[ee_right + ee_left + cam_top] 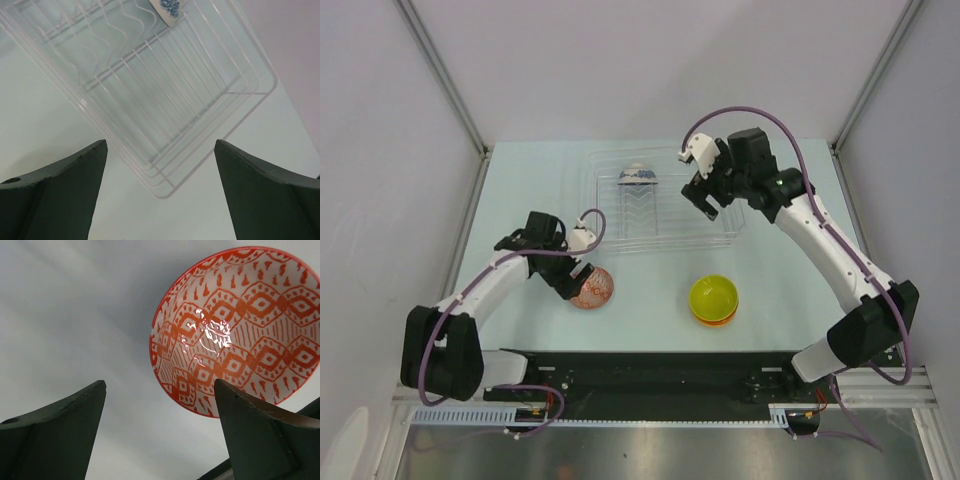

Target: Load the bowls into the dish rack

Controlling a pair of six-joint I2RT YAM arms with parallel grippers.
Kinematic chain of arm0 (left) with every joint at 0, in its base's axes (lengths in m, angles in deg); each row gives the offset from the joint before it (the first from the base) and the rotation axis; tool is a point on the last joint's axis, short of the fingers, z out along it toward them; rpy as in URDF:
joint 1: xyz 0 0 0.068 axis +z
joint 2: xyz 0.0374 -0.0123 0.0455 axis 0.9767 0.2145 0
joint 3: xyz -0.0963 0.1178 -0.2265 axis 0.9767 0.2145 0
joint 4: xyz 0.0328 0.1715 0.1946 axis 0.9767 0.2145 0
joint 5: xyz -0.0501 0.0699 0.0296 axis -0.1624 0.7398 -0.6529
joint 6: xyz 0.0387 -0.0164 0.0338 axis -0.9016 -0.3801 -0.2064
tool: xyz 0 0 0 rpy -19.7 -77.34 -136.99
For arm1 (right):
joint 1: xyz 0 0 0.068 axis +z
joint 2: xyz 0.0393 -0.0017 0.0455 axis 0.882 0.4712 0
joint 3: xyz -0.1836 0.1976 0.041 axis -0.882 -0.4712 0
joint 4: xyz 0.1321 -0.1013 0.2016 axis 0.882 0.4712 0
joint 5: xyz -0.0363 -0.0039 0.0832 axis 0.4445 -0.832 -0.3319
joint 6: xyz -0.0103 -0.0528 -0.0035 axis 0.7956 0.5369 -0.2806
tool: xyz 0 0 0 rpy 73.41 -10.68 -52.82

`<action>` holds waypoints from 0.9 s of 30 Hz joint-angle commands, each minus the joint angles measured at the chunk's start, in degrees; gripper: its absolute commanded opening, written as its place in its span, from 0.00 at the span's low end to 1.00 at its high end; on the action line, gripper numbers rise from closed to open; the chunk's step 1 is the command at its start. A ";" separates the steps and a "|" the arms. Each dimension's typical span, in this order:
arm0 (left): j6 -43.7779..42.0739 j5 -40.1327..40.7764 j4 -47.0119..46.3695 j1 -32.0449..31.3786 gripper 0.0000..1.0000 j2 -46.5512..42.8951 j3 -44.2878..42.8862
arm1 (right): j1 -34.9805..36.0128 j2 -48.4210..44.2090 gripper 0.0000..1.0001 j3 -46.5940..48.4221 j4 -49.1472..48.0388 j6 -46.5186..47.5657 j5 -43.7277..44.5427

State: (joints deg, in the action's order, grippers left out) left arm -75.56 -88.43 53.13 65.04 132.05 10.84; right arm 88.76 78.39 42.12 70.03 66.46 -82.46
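A white bowl with a red-orange diamond pattern (594, 288) sits on the table at the left. My left gripper (567, 279) is right beside it, open. In the left wrist view the bowl (235, 325) lies ahead and to the right, and the right finger (255, 435) overlaps its near rim, with nothing between the fingers (160, 385). A yellow-green bowl (714, 295) is nested in an orange one (716, 317). A white bowl with blue marks (638, 175) stands in the clear dish rack (720, 238). My right gripper (706, 204) hovers open over the rack's right end (165, 187).
Grey walls with metal posts enclose the table on three sides. The rack's thin wire prongs (150, 80) fill its floor. The black rail holding the arm bases (650, 372) runs along the near edge.
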 commanded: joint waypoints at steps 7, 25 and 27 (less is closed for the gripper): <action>-0.86 -2.90 -5.06 0.63 0.86 6.30 1.17 | 0.29 -12.36 0.93 -9.13 -2.84 -4.42 -10.80; -0.42 -8.35 -1.55 0.63 0.00 10.71 -1.29 | 3.18 -15.61 0.93 -18.71 -3.45 -6.96 -17.13; -0.07 -8.61 -0.67 0.63 0.00 9.48 -1.46 | 3.45 -15.26 0.93 -18.63 -3.98 -8.01 -17.66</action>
State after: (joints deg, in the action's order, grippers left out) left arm -74.73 -98.04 52.71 65.69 142.67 8.72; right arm 91.45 64.70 23.26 68.68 61.14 -97.43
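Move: The red-patterned bowl's middle lies about 5 cm to the right of the open left gripper, 3 cm back and 5 cm below, so its left rim is almost under the fingers. From that gripper, the yellow bowl is some 36 cm right and 5 cm back, the rack's middle about 24 cm right and 23 cm ahead. From the right gripper, the red-patterned bowl lies about 26 cm left, 17 cm back and 25 cm below; the yellow bowl is 6 cm right and 19 cm back. Lower the left gripper about 4.5 cm over the red-patterned bowl's left rim, closing to pinch the wall with one finger inside and one outside; then ease up and to the right a couple of centimetres, tilting some 10 degrees. Meanwhile draw the open right gripper back about 10 cm from over the rack towards the two bowls, ending some 4 cm lower. ##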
